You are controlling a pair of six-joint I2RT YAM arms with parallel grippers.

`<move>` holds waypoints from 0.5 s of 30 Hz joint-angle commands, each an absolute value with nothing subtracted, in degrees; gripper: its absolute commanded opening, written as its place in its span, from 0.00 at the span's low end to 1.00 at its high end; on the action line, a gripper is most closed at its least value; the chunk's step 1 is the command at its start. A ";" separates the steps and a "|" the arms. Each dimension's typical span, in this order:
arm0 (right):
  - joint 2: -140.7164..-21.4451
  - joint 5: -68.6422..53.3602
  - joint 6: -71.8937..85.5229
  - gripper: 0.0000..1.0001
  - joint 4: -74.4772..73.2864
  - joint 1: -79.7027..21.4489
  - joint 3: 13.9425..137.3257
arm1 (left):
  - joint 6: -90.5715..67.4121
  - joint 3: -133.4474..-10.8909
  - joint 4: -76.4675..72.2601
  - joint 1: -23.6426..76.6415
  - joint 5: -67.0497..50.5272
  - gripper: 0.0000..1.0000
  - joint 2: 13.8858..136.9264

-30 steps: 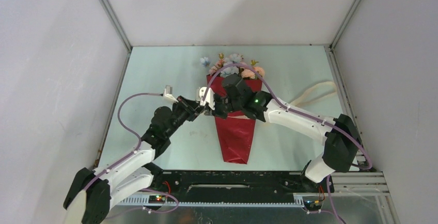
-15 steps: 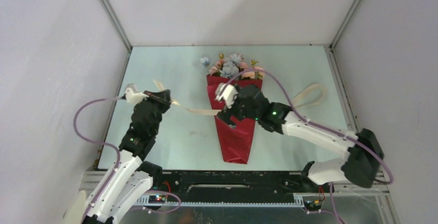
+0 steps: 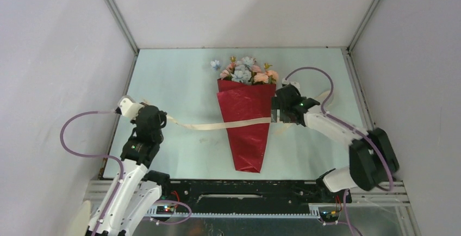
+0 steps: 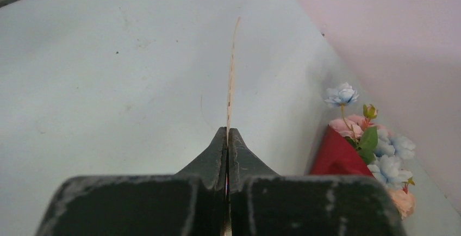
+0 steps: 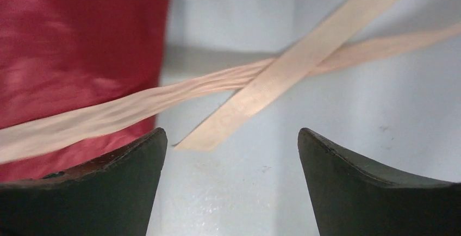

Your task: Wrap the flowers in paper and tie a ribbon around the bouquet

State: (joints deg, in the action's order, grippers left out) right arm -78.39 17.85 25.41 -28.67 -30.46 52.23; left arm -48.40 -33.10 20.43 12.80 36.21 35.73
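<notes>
The paper [image 3: 245,132] is a red cone lying mid-table, with the flowers [image 3: 245,73] poking out of its far end. The cream ribbon [image 3: 217,125] stretches across the cone from left to right. My left gripper [image 3: 163,117] is left of the cone, shut on the ribbon's end. In its wrist view the ribbon [image 4: 231,73] runs edge-on out of the left gripper [image 4: 228,131], with flowers [image 4: 380,154] and paper [image 4: 334,157] at right. My right gripper [image 3: 273,118] stands open at the cone's right edge. There the right gripper [image 5: 232,135] holds nothing; ribbon [image 5: 108,113] crosses the paper [image 5: 81,35] just beyond.
One pale blue flower head [image 3: 216,64] sticks out left of the bouquet on its stem. A free ribbon end [image 5: 304,56] crosses the other strand on the table [image 5: 353,138]. Grey walls close in the table on three sides; a black rail [image 3: 244,188] runs along the near edge.
My left gripper closed on the ribbon and pulled it leftward, drawing it across the cone. My right gripper let go of the ribbon, opened wide and moved to the cone's right edge.
</notes>
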 commanded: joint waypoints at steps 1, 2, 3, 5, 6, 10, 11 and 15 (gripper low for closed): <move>-85.32 17.80 34.23 0.91 -30.31 -27.29 51.75 | -46.34 -36.01 21.05 12.27 39.53 0.00 35.46; -87.27 17.11 34.52 0.91 -29.53 -26.92 51.87 | -46.29 -35.94 20.93 12.29 39.41 0.00 35.50; -88.11 16.95 34.86 0.90 -29.13 -26.31 51.91 | -46.18 -35.81 20.88 12.26 39.25 0.00 35.55; -90.31 16.27 35.15 0.87 -28.22 -25.52 52.05 | -46.02 -35.59 20.59 12.19 38.92 0.00 35.71; -91.64 15.41 35.29 0.86 -27.53 -24.93 52.08 | -45.98 -35.50 20.40 12.16 38.84 0.00 35.80; -95.38 13.17 35.64 0.79 -25.33 -23.60 52.53 | -45.58 -35.17 19.73 12.15 38.87 0.00 36.13; -96.53 12.32 35.69 0.75 -25.24 -23.36 52.72 | -45.47 -35.16 19.57 12.09 39.14 0.00 36.30; -97.60 14.06 35.76 0.50 -26.04 -22.91 53.50 | -44.52 -35.84 19.28 11.78 40.95 0.00 37.04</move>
State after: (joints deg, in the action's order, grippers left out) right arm -95.31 13.21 34.54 -26.17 -23.46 52.71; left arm -46.50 -33.87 20.71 12.67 37.43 36.45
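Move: The ribbon's loose end lies on the table some 9 cm below the open right hand, about 1 cm ahead and 2 cm to its right. The ribbon's other strand crosses under it roughly 4 cm ahead and 4 cm right of the hand. The red paper's middle is about 14 cm left and 2 cm back, the blossoms some 21 cm ahead and 13 cm left. From the left hand the loose end is about 52 cm right, 3 cm ahead and 19 cm below. Down goes the right hand, fast at first and then easing off, about 9 cm beside the paper and some 2 cm to the right, onto the ribbon's loose end. The wrist tips the fingers some 15 degrees steeper and turns a little clockwise, while the fingers close by about a third around the strip without pinching it. The left hand stays put, shut on the ribbon's other end. ##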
